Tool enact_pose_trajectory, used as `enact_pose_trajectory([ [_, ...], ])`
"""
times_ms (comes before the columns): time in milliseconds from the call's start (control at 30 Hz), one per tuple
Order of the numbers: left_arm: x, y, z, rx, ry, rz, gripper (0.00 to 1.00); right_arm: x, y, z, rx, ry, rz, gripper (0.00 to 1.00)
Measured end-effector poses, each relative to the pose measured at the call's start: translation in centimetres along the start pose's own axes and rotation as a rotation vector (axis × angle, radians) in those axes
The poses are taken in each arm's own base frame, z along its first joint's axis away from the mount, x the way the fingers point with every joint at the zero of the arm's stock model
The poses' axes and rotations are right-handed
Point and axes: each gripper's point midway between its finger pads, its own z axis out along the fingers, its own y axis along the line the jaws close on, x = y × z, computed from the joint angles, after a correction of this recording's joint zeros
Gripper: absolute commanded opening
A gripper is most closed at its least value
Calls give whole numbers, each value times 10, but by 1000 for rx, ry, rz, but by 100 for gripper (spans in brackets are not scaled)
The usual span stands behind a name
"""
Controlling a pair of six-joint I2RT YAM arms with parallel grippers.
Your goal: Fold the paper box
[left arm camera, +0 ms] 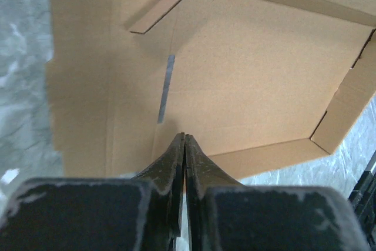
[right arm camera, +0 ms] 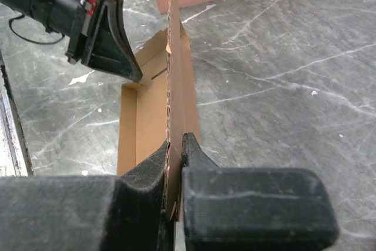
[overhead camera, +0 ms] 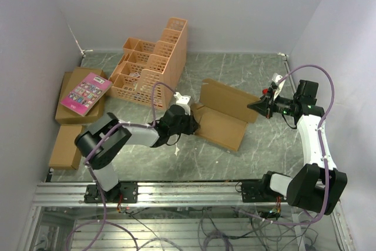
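The paper box (overhead camera: 220, 116) is a brown cardboard sheet lying in the middle of the table, partly folded, with low walls raised along its sides. My left gripper (overhead camera: 197, 124) is shut with nothing between its fingers. Its tips (left arm camera: 185, 137) rest against the box's left end, over the flat inner panel (left arm camera: 247, 74). My right gripper (overhead camera: 252, 105) is shut on the upright long flap at the box's right end. In the right wrist view the flap's edge (right arm camera: 174, 74) stands vertically between the fingers (right arm camera: 176, 148). The left gripper (right arm camera: 138, 76) shows at the far corner.
An orange lattice crate (overhead camera: 153, 66) stands at the back left. A pink book (overhead camera: 86, 93) lies on a brown carton (overhead camera: 73, 113) at the left edge, with another carton (overhead camera: 66, 145) nearer. A metal rail (overhead camera: 188, 192) runs along the near edge. Walls close in on three sides.
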Motion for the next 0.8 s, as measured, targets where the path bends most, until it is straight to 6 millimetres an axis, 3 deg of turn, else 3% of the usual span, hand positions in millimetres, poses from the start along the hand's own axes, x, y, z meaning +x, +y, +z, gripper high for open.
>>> enact_pose_trajectory([
  [133, -26, 11, -26, -27, -46, 13, 23, 0, 1, 0, -2, 1, 2, 0],
  [233, -77, 31, -63, -59, -182, 2, 46, 1, 2, 0, -7, 0, 0, 0],
  [333, -106, 52, -92, -95, -286, 7, 67, 1, 3, 0, -12, -2, -2, 0],
  [400, -102, 59, -99, -95, -288, 23, 70, 0, 5, 0, -17, -5, -6, 0],
  [500, -84, 60, -93, -63, -234, 57, 70, 0, 9, 0, -34, -10, -8, 0],
  [667, -56, 66, -65, -13, -121, 101, 70, 1, 14, 0, -51, -15, -9, 0],
  [800, -46, 69, -47, 17, -73, 124, 69, 0, 16, 0, -60, -20, -9, 0],
])
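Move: The box's left end flap starts right at the left hand's shut fingertips, which are at its near end; the flap's middle is about 5 cm ahead, 1 cm left and a touch below. The box floor's middle lies some 9 cm right and 2 cm ahead, and the raised lid 13 cm right, 9 cm ahead and about 6 cm higher. From the right hand, shut on the lid's edge, the flap is roughly 23 cm left, 3 cm ahead and 17 cm below. The left end flap is released as the left hand comes off its near corner, swinging up about 9 cm and left about 12 cm, slightly forward, fingers spreading wide and tipping up some 10 degrees. The hand then sinks about 7 cm and eases back right, bringing the open fingers beside the flap's outer edge. The right hand keeps pinching the lid and draws it back barely 1.5 cm. ##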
